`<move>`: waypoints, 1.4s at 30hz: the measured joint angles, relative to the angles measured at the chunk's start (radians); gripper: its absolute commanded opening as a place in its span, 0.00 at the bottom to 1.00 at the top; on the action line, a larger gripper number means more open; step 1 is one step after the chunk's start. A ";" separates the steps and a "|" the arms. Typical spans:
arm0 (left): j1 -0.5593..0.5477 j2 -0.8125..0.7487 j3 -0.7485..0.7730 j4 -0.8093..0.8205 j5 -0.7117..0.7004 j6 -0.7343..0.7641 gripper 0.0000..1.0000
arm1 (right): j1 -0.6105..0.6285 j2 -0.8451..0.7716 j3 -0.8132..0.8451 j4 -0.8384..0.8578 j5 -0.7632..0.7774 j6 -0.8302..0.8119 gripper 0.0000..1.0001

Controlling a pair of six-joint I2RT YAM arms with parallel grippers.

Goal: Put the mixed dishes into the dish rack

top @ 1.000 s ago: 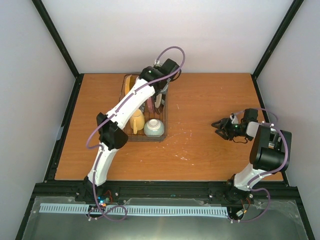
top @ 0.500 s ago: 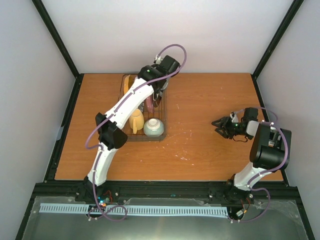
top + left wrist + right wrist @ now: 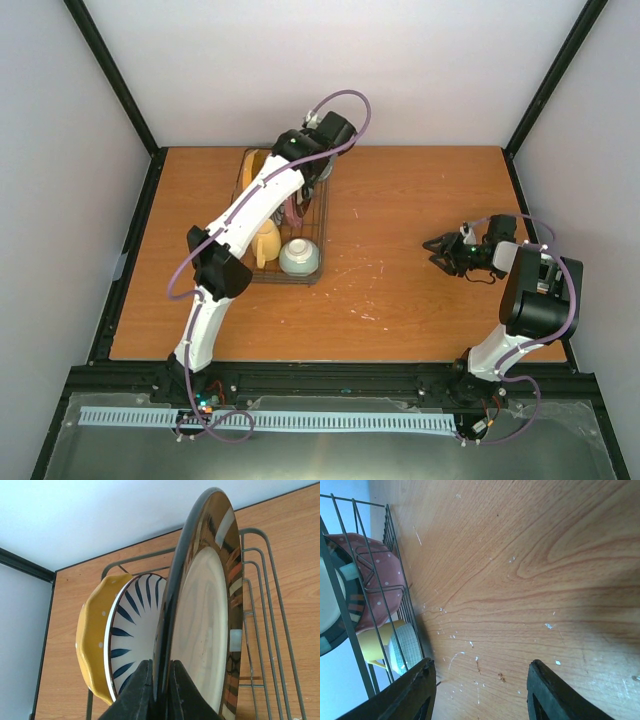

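Note:
In the left wrist view my left gripper (image 3: 161, 666) is shut on the rim of the black plate (image 3: 205, 625), which stands on edge in the dish rack (image 3: 262, 595). Behind it stand the white plate with dark stripes (image 3: 132, 630) and the orange-yellow dotted plate (image 3: 92, 640). From above, the dish rack (image 3: 322, 232) also holds the cream-yellow mug (image 3: 266, 243) and the pale bowl (image 3: 299, 257) at its near end. The pink plate (image 3: 382, 580) shows through the wires. My right gripper (image 3: 437, 247) hovers open over bare table, well right of the rack.
The orange wooden table (image 3: 420, 200) is framed by black rails, with white walls close on three sides. The rack sits at the back left. White specks and scratches mark the wood (image 3: 480, 660) below the right gripper.
The rack's near end, with mug and bowl, has slid a little to the left as the left arm shifted with the black plate. The right arm has barely moved.

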 measured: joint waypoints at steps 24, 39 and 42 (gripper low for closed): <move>0.012 0.042 -0.059 -0.009 0.057 -0.026 0.18 | 0.000 0.046 0.000 0.036 -0.020 0.004 0.49; 0.000 0.138 -0.034 -0.007 0.145 -0.035 0.99 | 0.000 0.052 0.000 0.048 -0.022 0.008 0.49; 0.000 0.133 -0.033 0.025 0.153 -0.027 1.00 | 0.000 0.052 0.000 0.048 -0.021 0.010 0.49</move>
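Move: The left hand pinches the dark-rimmed plate by its near upper rim. The rack slot it is meant for has its middle about 7 cm ahead, 2 cm right and 12 cm below. The pink plate stands some 5 cm ahead, 2 cm left; the blue-striped plate 8 cm ahead, 6 cm left, both about 14 cm lower. The bowl sits about 14 cm back, 1 cm right and 22 cm down. From the right hand the slot is roughly 18 cm ahead, 30 cm left, 7 cm higher. Still pinching the dark-rimmed plate, the left hand lowers it about 4 cm into the slot beside the pink plate, tipping slightly more downward, and pauses. The fingers then loosen as the hand sinks another 5 cm and shifts 2 to 3 cm right, and finally spread wide to let go, one on each side of the rim, the hand just starting to rise. ##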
